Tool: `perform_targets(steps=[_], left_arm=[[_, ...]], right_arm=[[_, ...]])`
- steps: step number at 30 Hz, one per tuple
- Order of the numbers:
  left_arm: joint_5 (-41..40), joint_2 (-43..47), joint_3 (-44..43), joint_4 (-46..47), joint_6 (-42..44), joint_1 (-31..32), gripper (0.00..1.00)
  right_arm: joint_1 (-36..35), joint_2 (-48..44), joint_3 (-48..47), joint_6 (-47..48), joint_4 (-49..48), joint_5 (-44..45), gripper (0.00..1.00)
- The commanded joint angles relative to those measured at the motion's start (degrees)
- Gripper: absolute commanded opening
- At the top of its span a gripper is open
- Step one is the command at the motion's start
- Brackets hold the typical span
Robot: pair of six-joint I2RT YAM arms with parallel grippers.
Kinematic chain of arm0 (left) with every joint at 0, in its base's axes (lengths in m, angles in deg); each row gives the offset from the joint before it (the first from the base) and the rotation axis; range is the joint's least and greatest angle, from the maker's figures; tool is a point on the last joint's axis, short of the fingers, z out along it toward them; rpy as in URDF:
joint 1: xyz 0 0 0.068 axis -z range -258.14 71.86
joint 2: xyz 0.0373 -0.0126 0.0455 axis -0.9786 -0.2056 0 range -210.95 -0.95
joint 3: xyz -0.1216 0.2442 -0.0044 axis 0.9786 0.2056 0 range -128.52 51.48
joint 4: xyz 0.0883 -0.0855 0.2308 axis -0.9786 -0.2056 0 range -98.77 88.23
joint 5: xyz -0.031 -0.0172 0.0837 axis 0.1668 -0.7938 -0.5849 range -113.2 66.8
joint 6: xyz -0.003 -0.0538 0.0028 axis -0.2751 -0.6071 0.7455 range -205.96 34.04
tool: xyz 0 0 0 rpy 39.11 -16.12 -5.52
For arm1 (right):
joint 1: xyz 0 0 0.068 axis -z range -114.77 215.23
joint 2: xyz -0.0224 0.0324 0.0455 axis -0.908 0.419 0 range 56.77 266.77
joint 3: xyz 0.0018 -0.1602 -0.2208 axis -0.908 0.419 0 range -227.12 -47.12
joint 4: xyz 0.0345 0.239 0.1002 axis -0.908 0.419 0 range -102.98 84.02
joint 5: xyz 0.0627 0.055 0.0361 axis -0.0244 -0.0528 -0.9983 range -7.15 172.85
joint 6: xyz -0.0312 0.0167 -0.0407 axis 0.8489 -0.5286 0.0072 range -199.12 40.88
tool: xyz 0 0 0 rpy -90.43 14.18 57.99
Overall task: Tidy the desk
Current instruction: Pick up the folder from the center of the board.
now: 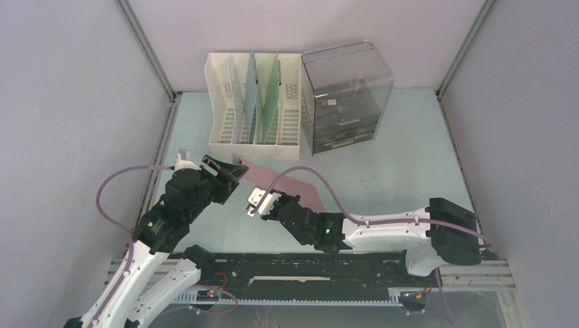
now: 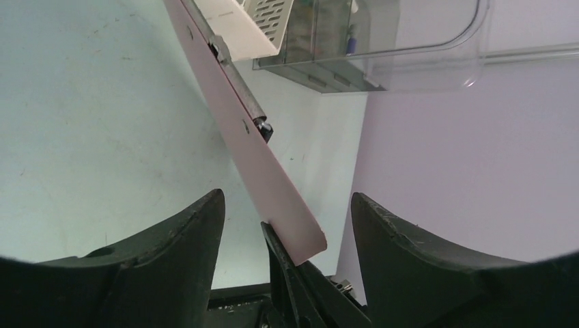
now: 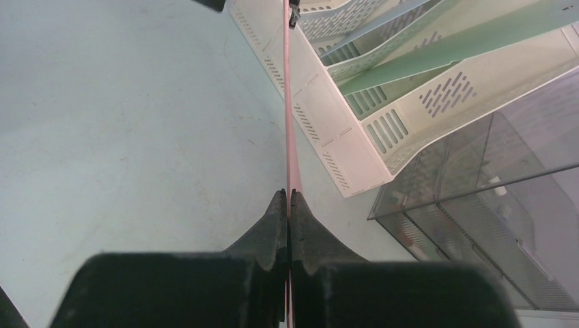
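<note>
A pink clipboard is lifted on edge above the pale mint desk. My right gripper is shut on its near edge; in the right wrist view the thin pink board runs straight out from between the closed fingertips. My left gripper is at the board's clip end. In the left wrist view its fingers stand open on either side of the pink clipboard, with a gap on both sides and the metal clip along the board.
A white file organizer with green and blue boards in its slots stands at the back. Beside it on the right is a smoky transparent drawer box. Grey walls and aluminium rails close in the desk.
</note>
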Motion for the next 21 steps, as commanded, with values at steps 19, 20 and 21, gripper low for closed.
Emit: perform_targets(steps=[19, 20, 21], left_arm=[[-20.4, -13.7, -5.2, 1.1, -3.3, 16.7, 0.18], [-20.1, -13.6, -5.0, 1.5, -3.0, 16.7, 0.09], [-20.0, -13.4, -4.9, 1.9, -2.6, 16.7, 0.03]], right_arm=[[-0.9, -1.3, 1.2, 2.3, -9.2, 4.1, 0.0], [-1.1, -1.3, 1.3, 2.5, -9.4, 4.2, 0.0], [-1.3, -1.2, 1.3, 2.5, -9.6, 4.2, 0.0]])
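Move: The folder's raised edge, the stretch to pinch, is about 4 cm right of the left gripper, 2 cm ahead and 2 cm lower. Its metal clip is about 7 cm straight ahead and 2 cm below; the file rack's middle is some 20 cm ahead, 5 cm right and 10 cm lower. The right gripper already holds the folder; from it, that same stretch of edge is about 5 cm ahead, 7 cm left and 3 cm up. Bring the left gripper about 4 cm to the right onto the folder's edge, then ease it down some 2 cm and slightly forward, rolling its left side up about 10 degrees. Close its wide-open fingers until they pinch the edge between the clip and the right gripper. Keep the right gripper shut on the folder and nearly still. ##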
